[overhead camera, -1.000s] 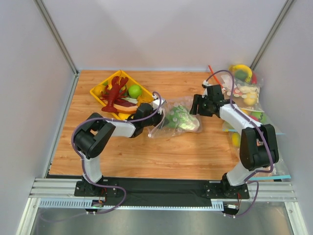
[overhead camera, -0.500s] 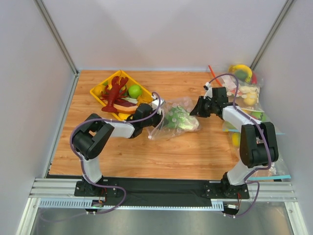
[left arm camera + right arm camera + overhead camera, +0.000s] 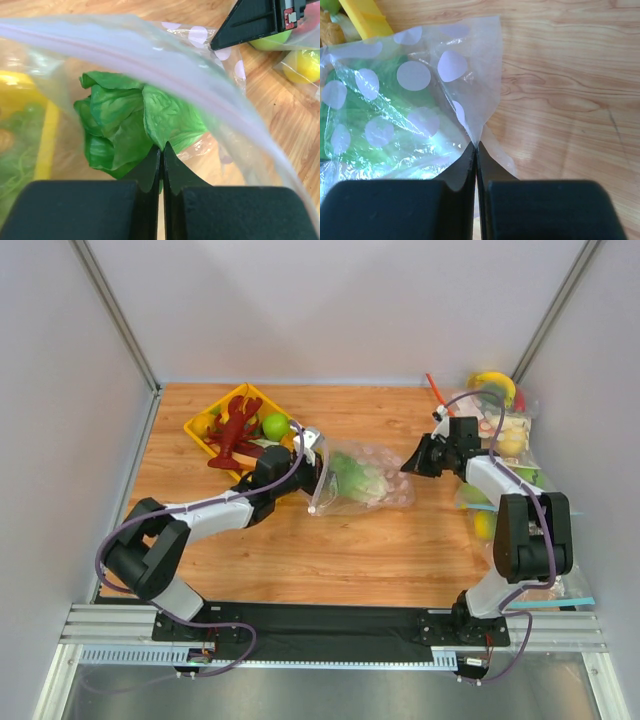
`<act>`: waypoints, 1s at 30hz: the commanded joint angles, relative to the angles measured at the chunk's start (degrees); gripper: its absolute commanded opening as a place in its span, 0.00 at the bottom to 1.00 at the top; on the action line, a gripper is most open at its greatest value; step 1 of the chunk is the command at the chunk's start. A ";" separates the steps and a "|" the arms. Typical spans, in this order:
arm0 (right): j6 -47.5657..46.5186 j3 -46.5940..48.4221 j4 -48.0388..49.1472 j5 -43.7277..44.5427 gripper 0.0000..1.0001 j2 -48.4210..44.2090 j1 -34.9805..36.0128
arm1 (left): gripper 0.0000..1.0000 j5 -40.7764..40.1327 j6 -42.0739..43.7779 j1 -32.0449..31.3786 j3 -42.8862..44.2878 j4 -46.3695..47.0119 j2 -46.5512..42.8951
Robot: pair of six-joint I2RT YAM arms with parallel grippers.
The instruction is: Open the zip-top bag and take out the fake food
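The zip-top bag (image 3: 365, 480) lies mid-table, stretched between both grippers, with the green-and-white lettuce head (image 3: 350, 475) inside. My left gripper (image 3: 308, 448) is shut on the bag's mouth end. In the left wrist view its jaws (image 3: 161, 148) are closed on plastic in front of the lettuce (image 3: 130, 120), and the pale zip strip (image 3: 150, 60) arcs overhead. My right gripper (image 3: 420, 458) is shut on the bag's far corner (image 3: 476, 142); the dotted bag wall (image 3: 410, 100) shows there. The red lobster (image 3: 232, 430) and the round green fruit (image 3: 275, 425) lie in the yellow tray (image 3: 205, 425).
Other clear bags of toy food (image 3: 505, 440) and a yellow banana (image 3: 495, 380) are piled along the right wall. The yellow tray sits at the back left, close to my left gripper. White walls stand on both sides and at the back.
My left gripper has drawn the bag's mouth up and left toward the tray. My right gripper has moved right with the far corner. The bag is now pulled taut between them.
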 commanded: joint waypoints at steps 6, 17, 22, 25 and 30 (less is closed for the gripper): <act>0.75 0.54 1.43 2.62 0.00 -3.05 -1.77 | 0.00 -2.61 3.50 0.43 -2.46 -5.44 -8.25; 0.57 3.61 0.02 6.75 0.00 -2.00 -2.56 | 0.00 -2.79 5.44 0.43 -5.46 -18.18 -24.94; 0.48 6.07 -0.60 9.65 0.00 -1.38 -2.48 | 0.00 -3.49 5.26 0.43 -5.63 -25.21 -30.39; 0.66 8.36 -1.04 11.32 0.00 -0.86 -2.48 | 0.00 -3.93 4.82 0.43 -5.72 -28.98 -33.29; 0.13 11.61 -2.27 14.49 0.00 0.72 -2.56 | 0.00 -4.89 3.86 0.43 -6.16 -31.19 -38.66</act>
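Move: The left fingers already hold the leafy end of the fake lettuce at the bag's mouth; its middle lies about 8 cm to their right, level ahead and some 4 cm lower. The yellow tray is roughly 15 cm left and 7 cm ahead, some 10 cm below. The right hand has the bag's closed end pinched, with the lettuce about 10 cm to its left and 1 cm back, and the banana bag some 20 cm right and 9 cm ahead, slightly lower. Both shut grips hold on and pull apart. The left keeps the leaf tips and draws the lettuce out through the bag's mouth, first left at one height, then back, left and up, about 8 cm each level way and 6 cm higher. The right keeps the bag's end and takes it right, then forward and up too, some 4 cm each way, the wrist turning slightly clockwise. ##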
